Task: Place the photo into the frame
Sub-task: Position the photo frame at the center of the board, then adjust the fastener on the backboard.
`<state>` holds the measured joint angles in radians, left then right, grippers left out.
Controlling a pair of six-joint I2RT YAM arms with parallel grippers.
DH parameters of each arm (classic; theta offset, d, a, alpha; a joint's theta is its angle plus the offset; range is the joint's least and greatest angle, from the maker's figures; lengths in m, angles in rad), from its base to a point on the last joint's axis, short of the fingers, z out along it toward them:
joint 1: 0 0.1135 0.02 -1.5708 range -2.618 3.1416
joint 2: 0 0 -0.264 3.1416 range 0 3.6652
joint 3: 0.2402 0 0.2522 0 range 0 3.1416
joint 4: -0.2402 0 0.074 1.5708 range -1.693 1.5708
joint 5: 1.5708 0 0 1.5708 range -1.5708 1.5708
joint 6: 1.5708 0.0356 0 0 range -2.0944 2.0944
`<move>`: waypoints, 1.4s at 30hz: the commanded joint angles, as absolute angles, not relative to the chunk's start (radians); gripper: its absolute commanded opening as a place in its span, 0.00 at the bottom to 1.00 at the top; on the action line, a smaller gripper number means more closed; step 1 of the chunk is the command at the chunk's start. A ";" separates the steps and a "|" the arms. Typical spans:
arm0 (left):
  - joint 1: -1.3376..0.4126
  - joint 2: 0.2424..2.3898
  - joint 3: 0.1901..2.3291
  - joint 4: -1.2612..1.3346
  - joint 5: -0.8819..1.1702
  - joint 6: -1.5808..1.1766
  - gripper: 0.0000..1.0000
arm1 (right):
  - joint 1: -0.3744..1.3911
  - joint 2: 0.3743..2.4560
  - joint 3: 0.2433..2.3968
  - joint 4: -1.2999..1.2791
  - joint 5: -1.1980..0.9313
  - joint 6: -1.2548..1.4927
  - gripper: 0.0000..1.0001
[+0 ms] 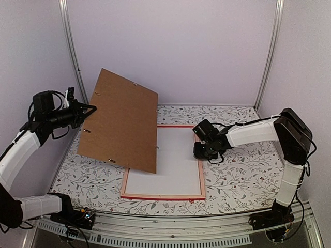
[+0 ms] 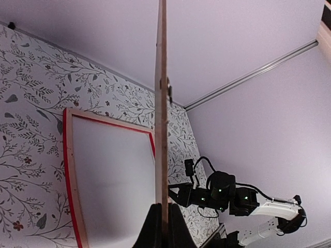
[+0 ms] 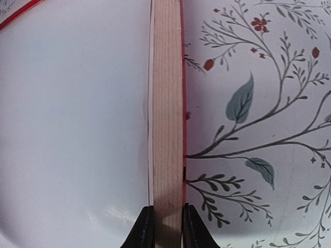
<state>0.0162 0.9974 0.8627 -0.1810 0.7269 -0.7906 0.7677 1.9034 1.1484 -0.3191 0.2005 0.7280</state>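
The frame (image 1: 163,197) lies flat on the table with its pale wood back up and red showing at its edges. A plain white sheet (image 1: 165,165) fills its opening. The photo's printed face is hidden. My right gripper (image 1: 198,151) is at the frame's right rail; in the right wrist view the gripper (image 3: 166,209) is shut on the wooden rail (image 3: 166,103), one finger on each side. My left gripper (image 1: 92,109) holds the brown backing board (image 1: 121,121) by its left edge, raised and tilted above the frame's left half. The left wrist view shows the board edge-on (image 2: 161,103) between the shut fingers (image 2: 155,227).
A floral-patterned cover (image 1: 238,175) lies over the table. Pale walls close in the back and both sides, with metal posts (image 1: 70,46) at the back corners. A metal rail (image 1: 170,235) runs along the near edge by the arm bases.
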 commanded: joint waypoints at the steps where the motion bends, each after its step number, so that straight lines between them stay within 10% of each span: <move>1: -0.097 0.988 0.838 -0.023 0.666 -0.869 0.00 | 0.743 1.846 1.065 -0.374 0.249 0.784 0.18; 7: -0.225 1.023 0.785 0.110 0.604 -0.942 0.00 | 0.732 1.811 1.056 -0.372 0.243 0.779 0.25; 15: -0.334 1.100 0.708 0.296 0.554 -1.049 0.00 | 0.685 1.697 1.067 -0.370 0.156 0.681 0.58; 42: -0.491 1.369 0.617 0.673 0.449 -1.173 0.00 | 0.667 1.532 0.952 -0.213 -0.324 0.486 0.75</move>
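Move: The left hand already grips the left edge of the brown board; the frame with its white sheet is centred some 26 cm to its right, 2 cm back and about 28 cm below. The right hand pinches the frame's right rail, with the frame's centre about 15 cm to its left, 4 cm back and nearly level; the board's middle hangs roughly 29 cm to this hand's left, 2 cm back and 20 cm higher. The left hand keeps its pinch and carries the board about 14 cm right, sinking some 10 cm as it comes over the frame and tilting slightly. Meanwhile the right hand drags the frame's rail a last 3 cm right, opens and lets go, rises about 10 cm, then eases left and back with fingers wide towards the board's right edge, rolling and turning some 20 degrees counter-clockwise. ##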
